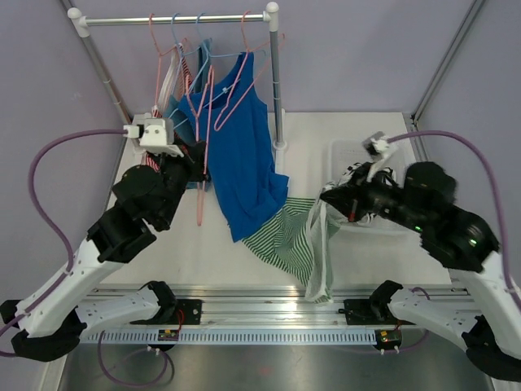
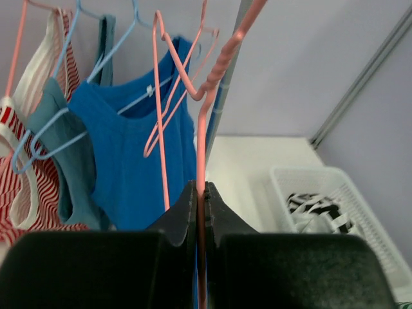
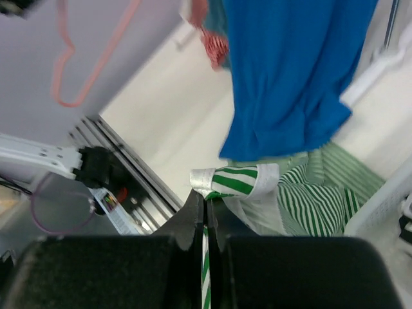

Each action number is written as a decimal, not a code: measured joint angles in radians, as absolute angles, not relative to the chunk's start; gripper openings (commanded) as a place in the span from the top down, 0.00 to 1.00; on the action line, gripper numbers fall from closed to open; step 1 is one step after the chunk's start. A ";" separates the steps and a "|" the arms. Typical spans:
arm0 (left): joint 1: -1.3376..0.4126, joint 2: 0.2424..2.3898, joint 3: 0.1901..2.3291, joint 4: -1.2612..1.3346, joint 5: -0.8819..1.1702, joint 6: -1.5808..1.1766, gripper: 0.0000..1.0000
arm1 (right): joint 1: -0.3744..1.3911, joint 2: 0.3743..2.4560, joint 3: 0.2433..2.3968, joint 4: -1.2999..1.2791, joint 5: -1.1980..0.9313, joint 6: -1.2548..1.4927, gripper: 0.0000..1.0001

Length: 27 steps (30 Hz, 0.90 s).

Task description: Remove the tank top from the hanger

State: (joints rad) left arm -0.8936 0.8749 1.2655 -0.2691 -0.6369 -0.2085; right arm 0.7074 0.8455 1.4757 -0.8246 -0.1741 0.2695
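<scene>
A green-and-white striped tank top (image 1: 285, 236) lies crumpled on the table, partly under the hem of a blue tank top (image 1: 240, 155). My right gripper (image 1: 326, 197) is shut on its white-edged strap (image 3: 238, 180), lifted above the table. My left gripper (image 1: 198, 159) is shut on the thin wire of a pink hanger (image 2: 201, 129), which runs up toward the rail (image 1: 175, 18). In the left wrist view the wire passes straight between the closed fingers of the left gripper (image 2: 201, 193). In the right wrist view the striped cloth (image 3: 315, 199) trails off to the right of the right gripper (image 3: 206, 203).
Several more hangers with a teal top (image 2: 67, 148) and a red striped top (image 2: 19, 193) hang on the rail at the left. A white basket (image 1: 346, 151) holding striped cloth stands at the right. The rack's upright post (image 1: 275, 81) stands just to the right of the blue top.
</scene>
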 measured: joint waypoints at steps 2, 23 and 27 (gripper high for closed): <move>-0.875 0.908 1.269 -0.323 -0.632 -0.227 1.00 | 0.707 0.902 1.375 -0.793 -0.169 0.282 1.00; -0.547 1.222 1.640 -0.616 -0.133 -0.314 1.00 | 0.707 1.137 0.957 -0.571 -0.009 0.382 0.01; -0.498 1.329 1.748 -0.659 -0.078 -0.311 1.00 | 0.707 1.131 0.957 -0.572 -0.010 0.382 0.00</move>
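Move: From the left hand, still gripping the emptied pink hanger, the rail's near stretch is about 22 cm ahead, 4 cm right and 15 cm up; the blue tank top hangs 11 cm ahead, 7 cm right, 20 cm lower. The right hand holds the green-striped tank top over its table spot, about 3 cm ahead, 5 cm left and 40 cm down; from this hand the basket is 22 cm ahead, 18 cm right, 38 cm below. Swinging down fast by about 30 cm while going some 7 cm forward and a little left, the right hand tips downward, opens wide to let go of the green-striped tank top on the way down, then backs up about 5 cm. The left hand keeps the pink hanger pinched, dips briefly, and carries it about 9 cm forward and slightly right towards the rail, tipping down nearly 20 degrees. ##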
